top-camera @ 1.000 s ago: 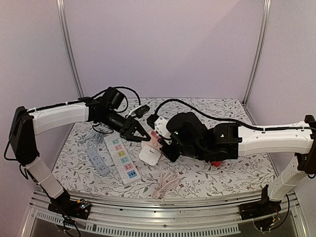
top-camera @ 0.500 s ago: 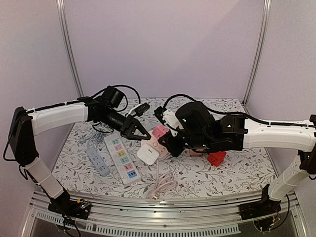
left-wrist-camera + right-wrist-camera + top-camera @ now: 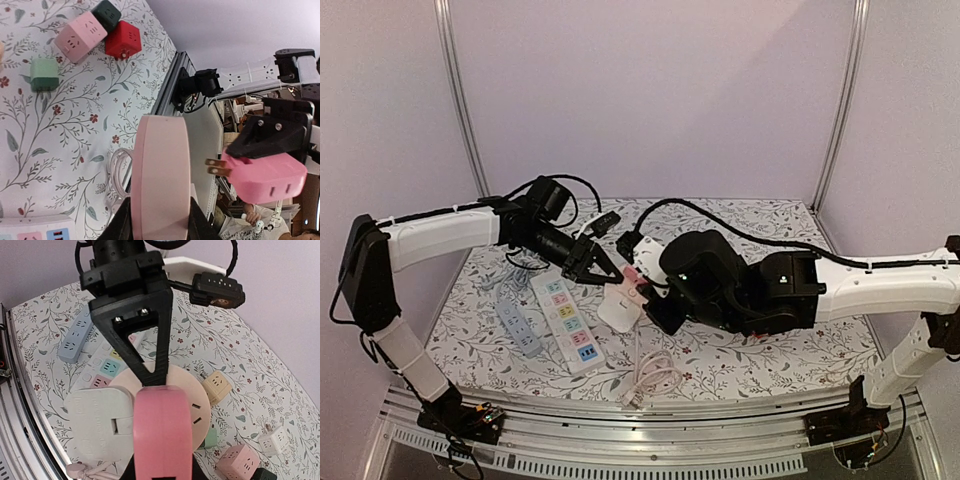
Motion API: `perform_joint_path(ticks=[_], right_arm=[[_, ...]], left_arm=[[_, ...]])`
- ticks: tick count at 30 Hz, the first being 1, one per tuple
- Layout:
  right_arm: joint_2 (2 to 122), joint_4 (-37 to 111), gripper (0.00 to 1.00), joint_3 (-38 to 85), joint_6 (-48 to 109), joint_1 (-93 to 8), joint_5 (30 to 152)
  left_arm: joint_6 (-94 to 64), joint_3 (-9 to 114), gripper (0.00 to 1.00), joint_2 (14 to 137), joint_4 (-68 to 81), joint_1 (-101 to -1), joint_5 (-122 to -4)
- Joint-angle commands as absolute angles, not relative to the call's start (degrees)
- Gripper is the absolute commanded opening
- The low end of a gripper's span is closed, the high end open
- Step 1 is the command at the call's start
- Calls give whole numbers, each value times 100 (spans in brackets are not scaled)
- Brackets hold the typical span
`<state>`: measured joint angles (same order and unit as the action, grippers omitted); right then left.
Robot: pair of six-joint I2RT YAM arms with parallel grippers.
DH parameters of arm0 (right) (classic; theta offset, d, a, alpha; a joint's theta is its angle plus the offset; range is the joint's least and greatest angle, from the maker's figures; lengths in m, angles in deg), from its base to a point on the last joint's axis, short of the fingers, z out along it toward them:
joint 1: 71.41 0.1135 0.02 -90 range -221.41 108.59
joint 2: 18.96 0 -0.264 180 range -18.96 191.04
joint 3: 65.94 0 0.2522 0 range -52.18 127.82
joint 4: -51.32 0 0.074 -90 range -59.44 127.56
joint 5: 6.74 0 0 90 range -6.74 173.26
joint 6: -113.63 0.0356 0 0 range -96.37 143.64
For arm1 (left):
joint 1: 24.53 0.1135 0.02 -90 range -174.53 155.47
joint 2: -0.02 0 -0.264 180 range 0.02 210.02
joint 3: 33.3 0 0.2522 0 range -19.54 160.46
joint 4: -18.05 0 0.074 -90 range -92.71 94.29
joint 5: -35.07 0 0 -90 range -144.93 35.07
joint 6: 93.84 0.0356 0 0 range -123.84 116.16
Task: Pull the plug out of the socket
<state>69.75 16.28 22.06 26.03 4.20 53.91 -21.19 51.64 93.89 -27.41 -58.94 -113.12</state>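
Note:
My left gripper [image 3: 159, 225] is shut on the rim of a pale pink round socket [image 3: 160, 175], held edge-on above the table. A bright pink plug [image 3: 265, 175] sits shut in my right gripper [image 3: 162, 467]. Its two metal prongs [image 3: 217, 167] are bare and point at the socket across a small gap. In the right wrist view the plug [image 3: 162, 432] covers part of the socket's face [image 3: 220, 410], and the left gripper's black fingers [image 3: 150, 355] reach down onto it. A white adapter [image 3: 97, 420] sits on the socket's left part. From the top view both grippers meet at mid-table [image 3: 625, 285].
A white power strip [image 3: 568, 318] and a grey-blue strip [image 3: 517, 325] lie on the left. A coiled pale pink cable [image 3: 655, 375] hangs from the round socket, near the front. Cube sockets lie on the floral cloth: pink [image 3: 80, 35], red [image 3: 122, 44], dark green [image 3: 106, 12], beige [image 3: 216, 385]. A green adapter [image 3: 44, 75] lies nearby.
The right arm shifted only a little with the pink plug, staying close to the socket. The left arm has barely moved.

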Motion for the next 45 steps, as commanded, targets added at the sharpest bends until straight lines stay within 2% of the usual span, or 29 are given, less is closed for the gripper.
perform_joint_path(ticks=[1,11,17,22,28,41,45], right_arm=[[7016,1724,0,2588,2098,725,4768],[7068,1700,0,2580,2290,613,4605],[6627,1812,0,1981,3266,-190,5362],[6483,2074,0,1478,4127,-911,6094],[6952,2419,0,1330,4744,-1154,6730],[8298,2959,0,1352,5691,-1148,7898],[8464,3090,5,1289,5900,-1155,8033]], left_arm=[[-2286,5165,0,9597,-2829,-5560,-10873],[-2323,5096,0,9349,-2496,-5538,-11036],[-2397,4859,0,8471,-1915,-5209,-10616],[-2899,4325,0,7649,-696,-4593,-10689],[-3075,4023,0,7187,-163,-4439,-10377],[-2596,3897,0,6552,-652,-4442,-8847],[-2572,3914,0,6527,-764,-4438,-8610]])
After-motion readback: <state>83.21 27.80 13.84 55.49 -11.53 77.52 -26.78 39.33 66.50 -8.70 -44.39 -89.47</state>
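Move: The pink plug in the right hand is already out of the round socket in the left, whose face is some 5 cm ahead, 3 cm left and 4 cm below the right hand; from the left hand the plug lies about 4 cm back, 4 cm right and 3 cm above. The bare table for the plug is roughly 8 cm ahead and 24 cm below the right hand. On it the beige cube stands about 19 cm ahead and 1 cm left, the green cube 13 cm ahead and 6 cm right. The pink plug, still pinched in the right fingers, first goes a little back and up, then swings forward and right, and finally sinks about 14 cm towards the bare table as the wrist tips down some 35 degrees. The round socket stays in the left fingers, dipping forward and down slightly before being carried left, up and forward, turning counter-clockwise and tipping up. ##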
